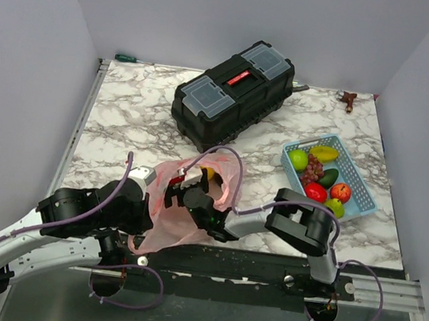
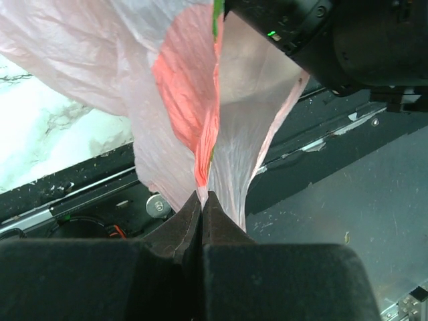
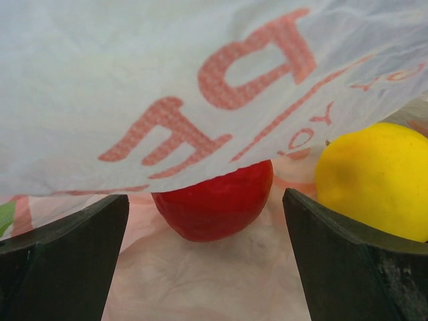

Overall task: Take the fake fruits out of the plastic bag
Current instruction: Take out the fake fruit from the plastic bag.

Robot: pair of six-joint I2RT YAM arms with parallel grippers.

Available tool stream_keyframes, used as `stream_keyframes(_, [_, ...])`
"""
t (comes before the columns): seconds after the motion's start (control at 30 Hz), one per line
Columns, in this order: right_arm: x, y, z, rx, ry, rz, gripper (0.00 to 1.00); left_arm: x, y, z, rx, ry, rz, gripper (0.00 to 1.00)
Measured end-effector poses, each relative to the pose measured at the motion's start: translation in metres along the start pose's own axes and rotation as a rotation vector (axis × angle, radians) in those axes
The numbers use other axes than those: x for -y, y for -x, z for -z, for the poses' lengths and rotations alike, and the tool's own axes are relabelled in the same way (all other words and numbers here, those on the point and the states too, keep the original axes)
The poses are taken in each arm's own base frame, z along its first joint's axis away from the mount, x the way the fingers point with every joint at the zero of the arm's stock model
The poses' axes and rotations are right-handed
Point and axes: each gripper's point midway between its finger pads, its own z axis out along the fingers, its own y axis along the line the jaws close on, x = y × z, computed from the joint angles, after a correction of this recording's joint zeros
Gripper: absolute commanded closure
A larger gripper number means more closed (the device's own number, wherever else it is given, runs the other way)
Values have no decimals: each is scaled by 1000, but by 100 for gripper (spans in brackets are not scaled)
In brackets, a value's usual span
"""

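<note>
The pink plastic bag (image 1: 165, 229) lies at the table's near edge. My left gripper (image 2: 202, 195) is shut on a fold of the bag (image 2: 180, 100) and holds it up; from above, the left gripper (image 1: 153, 198) is at the bag's left side. My right gripper (image 1: 187, 193) reaches into the bag's mouth. The right gripper (image 3: 206, 200) is open, with a red fake fruit (image 3: 217, 204) lying ahead between its fingers and untouched. A yellow fake fruit (image 3: 374, 177) lies beyond the right finger. The bag's upper layer (image 3: 200, 87) hangs over both.
A light blue mesh basket (image 1: 357, 175) at the right holds several fake fruits, including a grape bunch (image 1: 313, 170). A black toolbox (image 1: 232, 91) stands at the back middle. A green screwdriver (image 1: 125, 58) and a small brown object (image 1: 349, 100) lie along the far edge.
</note>
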Motion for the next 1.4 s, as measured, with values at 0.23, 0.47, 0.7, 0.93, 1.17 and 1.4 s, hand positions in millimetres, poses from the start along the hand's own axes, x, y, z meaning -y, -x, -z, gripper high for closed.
stream_keyframes(0.23, [-14,-4,-19,18,31,23,5,0,0,0,1,-1,-1,100])
stream_keyframes(0.47, [-19,-13,-29,8,61,39,19,1,1,2,6,-7,0,100])
stream_keyframes(0.7, [-27,-4,-31,40,118,33,6,2,2,3,9,-10,1,100])
stream_keyframes(0.93, [-43,3,-52,70,146,29,2,3,3,3,14,-17,3,100])
stream_keyframes(1.17, [-46,0,-75,72,102,34,36,4,4,4,14,-21,4,100])
stream_keyframes(1.4, [-32,-1,-65,51,78,62,60,5,5,6,14,-20,3,100])
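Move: The red fruit lies in the bag just beyond the right fingers, about 4 cm ahead and 2 cm to their left, some 1 cm lower, with a bag flap hanging across its top. The yellow fruit is about 8 cm ahead and 5 cm to the right of that hand; the rim pinched by the left hand is some 13 cm back, 9 cm left and 8 cm up. From the left hand, the red fruit lies about 17 cm ahead, 7 cm right and 12 cm down. The right hand works its open fingers deeper under the bag flap, about 8 cm left and 3 cm forward towards and around the red fruit, dipping slightly and narrowing its fingers partway before spreading them again, while it yaws some 5 degrees counter-clockwise. At the far end the fingers close about a third of their range and pinch the red fruit by its sides, and the hand starts back to the right by some 2 cm, while the left hand keeps its shut grip on the bag's rim and barely rises. ##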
